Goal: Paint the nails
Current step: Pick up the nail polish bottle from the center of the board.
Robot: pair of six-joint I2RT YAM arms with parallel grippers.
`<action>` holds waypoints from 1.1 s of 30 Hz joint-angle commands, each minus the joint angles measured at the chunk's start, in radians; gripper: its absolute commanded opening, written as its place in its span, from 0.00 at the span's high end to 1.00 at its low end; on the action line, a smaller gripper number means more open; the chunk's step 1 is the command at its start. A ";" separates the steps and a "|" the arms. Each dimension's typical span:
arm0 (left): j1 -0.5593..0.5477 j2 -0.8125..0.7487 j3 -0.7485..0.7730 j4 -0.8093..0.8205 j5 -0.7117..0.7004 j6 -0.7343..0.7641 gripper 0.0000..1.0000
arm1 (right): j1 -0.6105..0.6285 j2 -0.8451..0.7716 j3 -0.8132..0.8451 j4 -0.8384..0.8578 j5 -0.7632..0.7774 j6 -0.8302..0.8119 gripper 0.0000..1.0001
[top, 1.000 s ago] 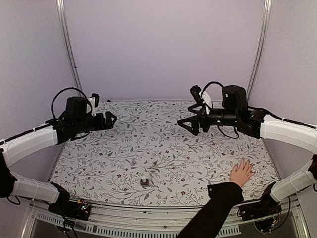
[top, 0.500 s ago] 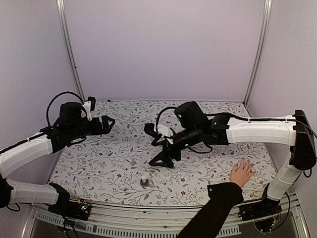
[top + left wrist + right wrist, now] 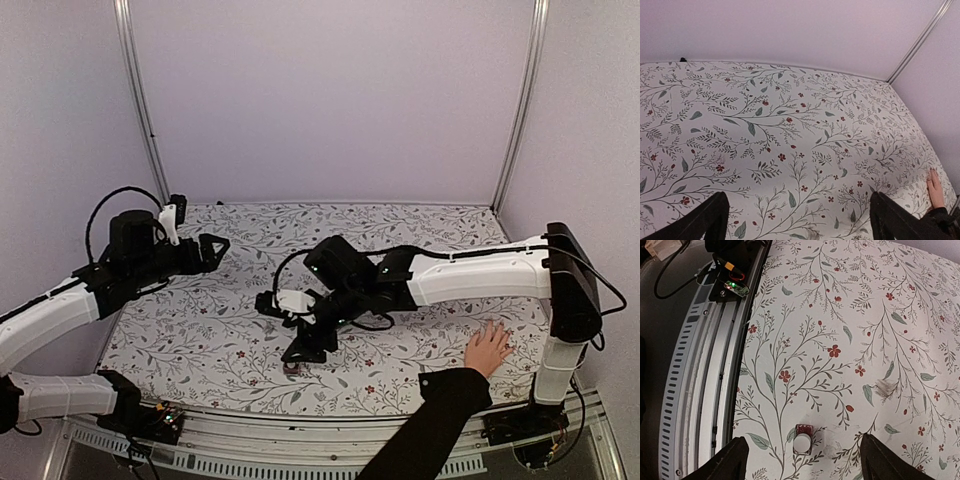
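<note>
A light-skinned hand (image 3: pixel 488 348) with a black sleeve (image 3: pixel 430 420) lies flat at the front right of the floral table. Its nails are too small to make out. The left wrist view catches the hand (image 3: pixel 935 187) at its right edge. A small dark-red bottle with a white cap (image 3: pixel 291 368) stands near the front middle. My right gripper (image 3: pixel 297 335) hangs open just above it, and in the right wrist view the bottle (image 3: pixel 803 438) sits between the spread fingers of that gripper (image 3: pixel 801 452), untouched. My left gripper (image 3: pixel 215 250) is open over the back left of the table, the same gripper (image 3: pixel 797 202) holding nothing.
A metal rail (image 3: pixel 705 365) with a small lit circuit board (image 3: pixel 732 286) runs along the table's near edge, close to the bottle. Two slanted frame posts (image 3: pixel 140 100) (image 3: pixel 520 100) and lilac walls close in the back and sides.
My right arm has swung from the back right across to the front middle and come down over the bottle. The left arm has shifted slightly left. The hand has stayed still.
</note>
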 commanded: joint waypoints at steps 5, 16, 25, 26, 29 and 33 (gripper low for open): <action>-0.009 -0.012 -0.020 0.011 -0.014 0.002 0.00 | 0.044 0.102 0.067 -0.060 0.129 -0.034 0.31; -0.006 -0.019 -0.031 0.009 -0.019 0.007 0.00 | 0.048 0.159 0.074 -0.053 0.167 -0.039 0.50; -0.004 -0.028 -0.038 0.005 -0.020 0.012 0.00 | 0.048 0.178 0.082 -0.055 0.164 -0.044 0.67; -0.004 -0.028 -0.039 0.005 -0.021 0.014 0.00 | 0.048 0.180 0.084 -0.057 0.163 -0.044 0.71; -0.004 -0.028 -0.040 0.003 -0.026 0.014 0.00 | 0.048 0.182 0.084 -0.060 0.161 -0.049 0.82; -0.003 -0.023 -0.042 0.006 -0.023 0.015 0.00 | 0.048 0.176 0.084 -0.065 0.148 -0.052 0.94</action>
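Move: The nail polish bottle stands upright almost straight beneath the right hand, level with it front to back and sideways, its middle roughly 9 cm lower. A person's hand lies flat on the board about 38 cm to the right of the bottle and some 4 cm farther out. From the left hand the bottle is about 16 cm back, 15 cm to the right and 18 cm down. The right hand sinks about 7 cm, tilting some 10 degrees steeper, and closes its fingers around the bottle's cap. ##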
